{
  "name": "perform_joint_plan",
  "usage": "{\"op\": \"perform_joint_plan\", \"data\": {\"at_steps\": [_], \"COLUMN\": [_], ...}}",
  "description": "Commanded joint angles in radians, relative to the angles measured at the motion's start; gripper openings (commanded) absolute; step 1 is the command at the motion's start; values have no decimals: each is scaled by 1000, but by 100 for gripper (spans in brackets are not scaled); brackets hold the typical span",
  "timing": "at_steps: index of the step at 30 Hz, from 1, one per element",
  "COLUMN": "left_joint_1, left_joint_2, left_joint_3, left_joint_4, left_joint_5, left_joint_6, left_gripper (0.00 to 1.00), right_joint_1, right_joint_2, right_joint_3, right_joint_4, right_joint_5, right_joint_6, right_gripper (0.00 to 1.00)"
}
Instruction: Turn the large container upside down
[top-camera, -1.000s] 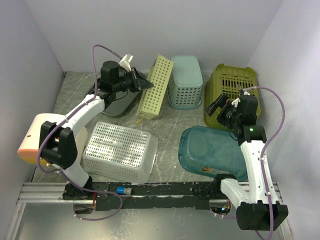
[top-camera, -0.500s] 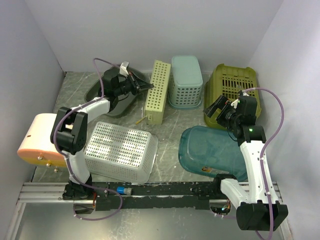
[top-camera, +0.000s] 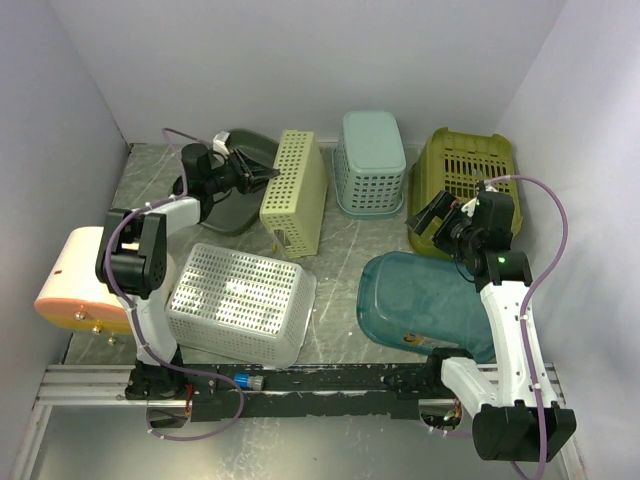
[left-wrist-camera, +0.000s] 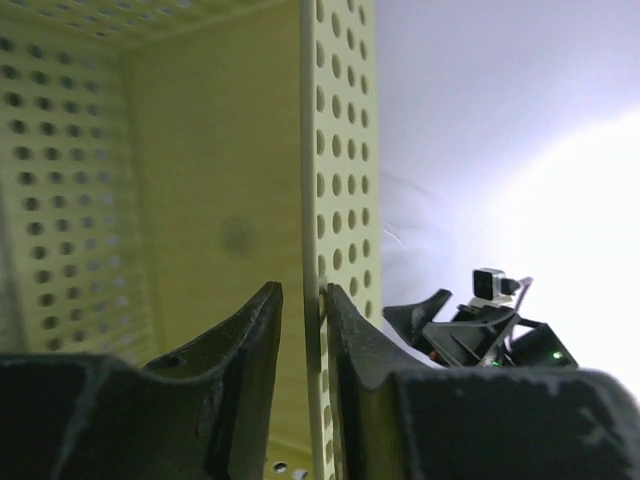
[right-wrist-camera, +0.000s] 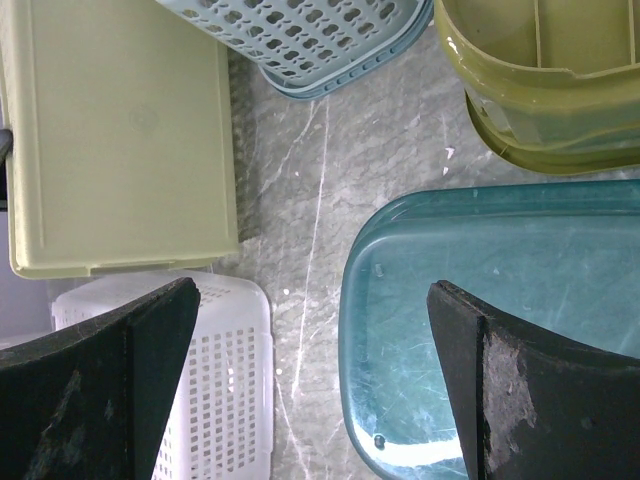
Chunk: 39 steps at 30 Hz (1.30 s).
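The pale yellow perforated basket (top-camera: 295, 190) stands tipped on its side at the back of the table, its solid bottom (right-wrist-camera: 120, 130) facing the right wrist camera. My left gripper (top-camera: 262, 175) is opening around its rim wall; in the left wrist view the perforated wall (left-wrist-camera: 340, 150) runs between my fingers, and the left gripper (left-wrist-camera: 305, 310) has one finger inside the basket. My right gripper (top-camera: 440, 215) is open and empty, held above the table between the olive basket and the teal tub; it also shows in the right wrist view (right-wrist-camera: 312, 290).
A white basket (top-camera: 235, 300) lies upside down at the front left. A teal tub (top-camera: 420, 300) lies upside down at the front right. A light blue basket (top-camera: 370, 160), an olive basket (top-camera: 460, 185) and a dark tub (top-camera: 235, 195) stand at the back.
My left gripper has moved left and down with the yellow basket's rim, and the basket has rolled further over. The right arm has not moved.
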Motion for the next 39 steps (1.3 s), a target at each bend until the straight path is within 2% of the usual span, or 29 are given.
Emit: {"op": "perform_joint_plan", "data": {"at_steps": [1,7,10,17,19,23,26,27,28,34,39], "left_joint_1": [60,67,60,-33,-67,-112,-111,-111,-111,-111,-111], "left_joint_2": [9,34,34,79,111,153,124,118,114,81,34], "left_joint_3": [8,136,181,335,428,583,593,600,609,632,544], "left_joint_4": [-227,-555,-661,-844,-949,-1169,-1196,-1210,-1227,-1307,-1282], "left_joint_5": [14,-33,-84,-151,-176,-362,-450,-479,-502,-650,-685], "left_joint_6": [211,466,559,739,815,996,1030,1042,1055,1146,1256], "left_gripper": [36,46,51,58,59,67,78,90,94,96,91], "right_joint_1": [-2,-2,-1,-2,-2,-2,-1,-1,-1,-2,0], "right_joint_2": [-2,2,-2,-4,-8,-15,-25,-24,-23,-12,-7], "right_joint_3": [-10,-12,-11,-17,-13,-6,-14,-16,-19,-27,-36], "right_joint_4": [13,20,18,20,17,3,3,6,8,27,42], "right_joint_5": [-4,-8,-7,-14,-12,-4,-1,-6,-9,-24,-36], "right_joint_6": [3,9,10,14,13,8,10,12,12,14,16], "right_gripper": [100,100,100,100,100,100,100,100,100,100,100]}}
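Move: The light-green basket stands on edge at the left fingertips, its middle about 5 cm right and 6 cm lower. The grey tub lies some 8 cm left and 16 cm down, the tall pale-blue container about 20 cm right, both roughly level ahead; the white basket sits 25 cm back, 5 cm left. From the idle right hand, the light-green basket is about 27 cm left and 3 cm ahead. Left hand frees the light-green basket, opening wide and sinking 8 cm leftward, jogging right midway, rolling some 65 degrees. ##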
